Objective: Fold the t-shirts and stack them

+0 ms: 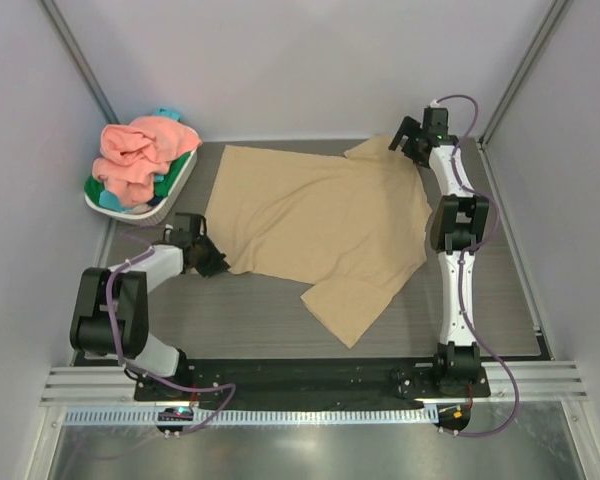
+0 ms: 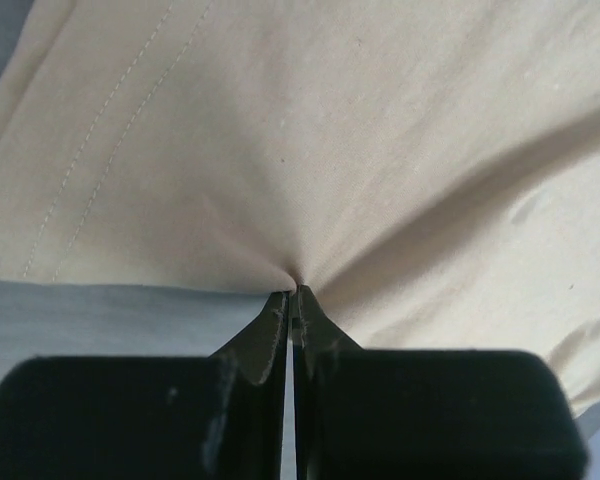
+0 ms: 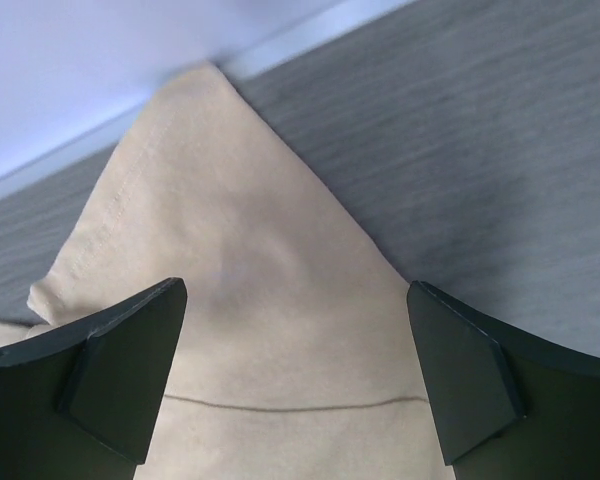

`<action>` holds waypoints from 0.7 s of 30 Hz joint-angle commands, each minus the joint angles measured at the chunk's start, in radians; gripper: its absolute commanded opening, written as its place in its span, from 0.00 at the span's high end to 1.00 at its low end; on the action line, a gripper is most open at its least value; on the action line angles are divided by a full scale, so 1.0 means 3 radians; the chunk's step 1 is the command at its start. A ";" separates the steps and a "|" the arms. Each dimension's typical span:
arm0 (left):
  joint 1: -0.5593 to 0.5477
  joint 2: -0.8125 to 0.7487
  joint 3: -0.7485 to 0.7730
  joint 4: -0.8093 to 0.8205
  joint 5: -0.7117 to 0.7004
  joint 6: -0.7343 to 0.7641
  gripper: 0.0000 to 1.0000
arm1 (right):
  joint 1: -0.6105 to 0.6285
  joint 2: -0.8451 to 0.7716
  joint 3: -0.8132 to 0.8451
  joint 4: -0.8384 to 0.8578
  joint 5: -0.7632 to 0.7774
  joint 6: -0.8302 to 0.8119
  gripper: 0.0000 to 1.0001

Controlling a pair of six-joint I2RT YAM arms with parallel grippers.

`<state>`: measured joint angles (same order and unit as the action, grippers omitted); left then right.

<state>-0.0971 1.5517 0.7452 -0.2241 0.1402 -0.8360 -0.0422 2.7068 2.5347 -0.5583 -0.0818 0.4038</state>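
Note:
The tan t-shirt (image 1: 320, 215) lies spread flat on the grey table, one sleeve pointing to the near edge and the other to the back right. My left gripper (image 1: 217, 262) is at the shirt's near-left hem corner. In the left wrist view it (image 2: 296, 292) is shut on the edge of the tan cloth (image 2: 360, 150), which puckers at the fingertips. My right gripper (image 1: 402, 140) hovers over the back-right sleeve. In the right wrist view it (image 3: 298, 287) is open, with the sleeve (image 3: 230, 250) lying between and below its fingers. A salmon pink t-shirt (image 1: 140, 150) is heaped on green (image 1: 185, 162) and teal (image 1: 168, 114) cloth.
A white oval basket (image 1: 176, 188) at the back left holds the heaped shirts. Walls close the table in at the back and on both sides. Bare grey table (image 1: 260, 315) shows in front of the tan shirt and to its right (image 1: 500, 270).

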 commanded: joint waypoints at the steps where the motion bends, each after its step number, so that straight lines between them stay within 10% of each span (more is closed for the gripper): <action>1: -0.0090 -0.0263 -0.0249 -0.0250 0.0136 -0.0158 1.00 | -0.0054 0.0335 0.0228 -0.0047 -0.0100 0.0075 0.01; 8: -0.0305 -0.0708 -0.0469 -0.0372 0.0131 -0.0337 1.00 | -0.0054 0.0126 0.0177 0.0301 -0.0392 0.0071 0.00; 16: -0.0341 -0.1332 -0.0163 -0.0914 -0.0457 -0.0011 0.01 | 0.0038 -0.1534 -0.0971 0.0281 -0.0073 0.0035 0.00; 21: -0.0255 -0.1613 -0.0259 -0.1007 -0.0749 -0.0051 0.00 | 0.0302 -0.3235 -0.2530 -0.0019 0.0487 0.0239 0.00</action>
<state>-0.1925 1.1099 0.6765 -0.4744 0.0002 -0.8593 -0.0154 2.0609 1.8919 -0.5350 -0.0452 0.4370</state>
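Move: Between its shut fingers the left hand holds the t-shirt's near edge; the bare table it is taken to lies about 6 cm back and 2 cm right, 1 cm below. The hem corner is some 8 cm left and level with this hand, the near sleeve roughly 12 cm back and 35 cm right. From the open right hand, the far sleeve's middle lies about 2 cm ahead, 6 cm left and 3 cm below. Dragging the pinched near edge back about 6 cm and slightly right, low along the table, the left hand then opens wide, lets go and rises some 7 cm, easing a little forward. The right hand, still open, creeps 2 cm farther out over the far sleeve, tips tilting up slightly, then swings back and up and away, about 13 cm each. ##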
